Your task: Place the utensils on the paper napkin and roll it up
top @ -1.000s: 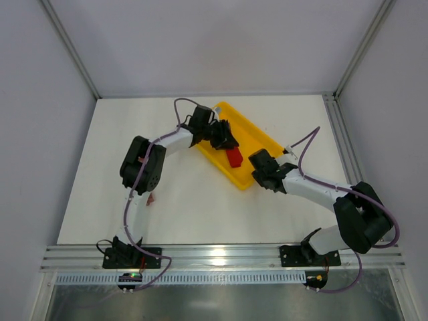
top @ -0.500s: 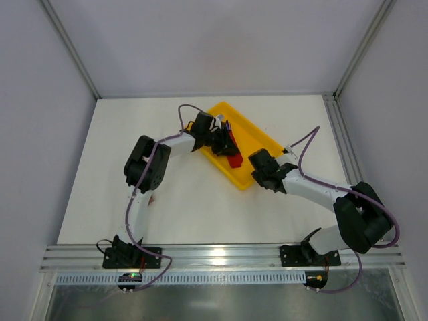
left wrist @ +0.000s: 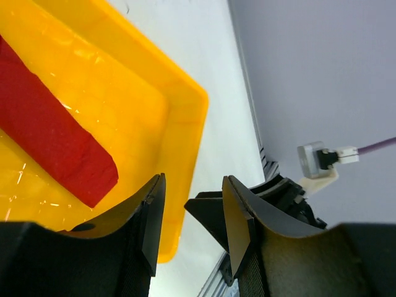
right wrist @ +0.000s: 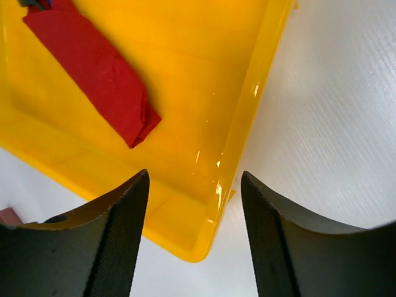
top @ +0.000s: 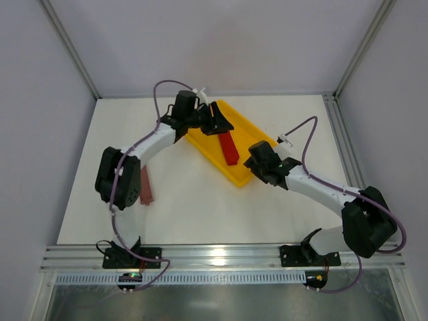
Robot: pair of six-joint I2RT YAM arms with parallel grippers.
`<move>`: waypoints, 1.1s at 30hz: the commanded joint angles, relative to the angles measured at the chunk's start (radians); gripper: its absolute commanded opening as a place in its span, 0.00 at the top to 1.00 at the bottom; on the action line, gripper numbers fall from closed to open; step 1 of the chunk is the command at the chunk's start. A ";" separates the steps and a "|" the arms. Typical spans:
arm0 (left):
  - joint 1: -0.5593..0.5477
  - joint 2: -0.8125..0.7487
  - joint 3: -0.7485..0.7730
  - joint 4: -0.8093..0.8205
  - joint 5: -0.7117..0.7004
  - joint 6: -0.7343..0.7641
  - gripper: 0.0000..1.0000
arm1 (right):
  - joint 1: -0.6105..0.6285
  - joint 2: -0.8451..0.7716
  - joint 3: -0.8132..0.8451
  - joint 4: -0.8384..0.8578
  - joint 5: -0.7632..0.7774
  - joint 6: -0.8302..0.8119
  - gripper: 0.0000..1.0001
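The paper napkin [top: 229,148] lies rolled into a narrow red bundle inside the yellow tray [top: 257,137]. The left wrist view has the bundle [left wrist: 49,133] at its left, and the right wrist view shows it [right wrist: 99,80] on the tray floor. The utensils are hidden. My left gripper [top: 219,124] hovers over the tray's far end, just beyond the roll's upper end, and it [left wrist: 193,216] is open with nothing between the jaws. My right gripper [top: 255,164] sits at the tray's near right corner, and it [right wrist: 195,210] is open, with the tray's rim [right wrist: 247,124] below the gap, untouched.
A small brownish-red block [top: 145,185] lies on the white table left of the tray, beside the left arm's elbow. The right arm's purple cable [top: 304,137] loops over the table right of the tray. Grey walls close in three sides.
The left gripper has let go of the roll and drawn back toward the tray's far end, its elbow swinging left and uncovering the block. The right gripper has opened.
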 commanded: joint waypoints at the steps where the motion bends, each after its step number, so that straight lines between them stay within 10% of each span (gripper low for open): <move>1: 0.016 -0.149 0.006 -0.098 -0.068 0.069 0.54 | 0.003 -0.104 0.014 -0.027 -0.024 -0.092 0.35; 7: 0.015 -0.333 -0.098 -0.149 -0.161 0.100 0.55 | 0.004 -0.267 -0.074 -0.058 -0.127 -0.190 0.22; 9: 0.010 -0.410 -0.205 -0.133 -0.190 0.103 0.55 | 0.004 -0.342 -0.109 0.005 -0.203 -0.327 0.02; 14: -0.003 -0.722 -0.443 -0.127 -0.252 0.118 0.50 | 0.004 -0.514 -0.124 0.002 -0.342 -0.519 0.00; 15: -0.006 -0.773 -0.480 -0.132 -0.260 0.115 0.44 | 0.005 -0.550 -0.129 0.001 -0.352 -0.539 0.00; 16: -0.023 -0.813 -0.510 -0.136 -0.275 0.114 0.01 | 0.004 -0.628 -0.134 -0.004 -0.349 -0.539 0.00; 24: -0.080 -1.174 -0.653 -0.241 -0.350 0.118 0.00 | 0.005 -0.848 -0.171 -0.010 -0.410 -0.516 0.00; 33: -0.080 -1.217 -0.644 -0.285 -0.336 0.126 0.00 | 0.005 -0.868 -0.144 -0.062 -0.375 -0.536 0.00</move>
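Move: The rolled napkin already lies in the yellow tray; its middle is about 8 cm ahead of the left hand, 2 cm right and 16 cm below. The tray's middle is nearly the same spot, and the brown holder lies some 34 cm left and 10 cm back. From the right hand the napkin is roughly 18 cm ahead, 10 cm left and 8 cm down; the tray's near corner is about 4 cm back, 4 cm left and 5 cm down. Opening wide, both hands leave the tray: left back about 20 cm, leftward and up; right up 15, back. ##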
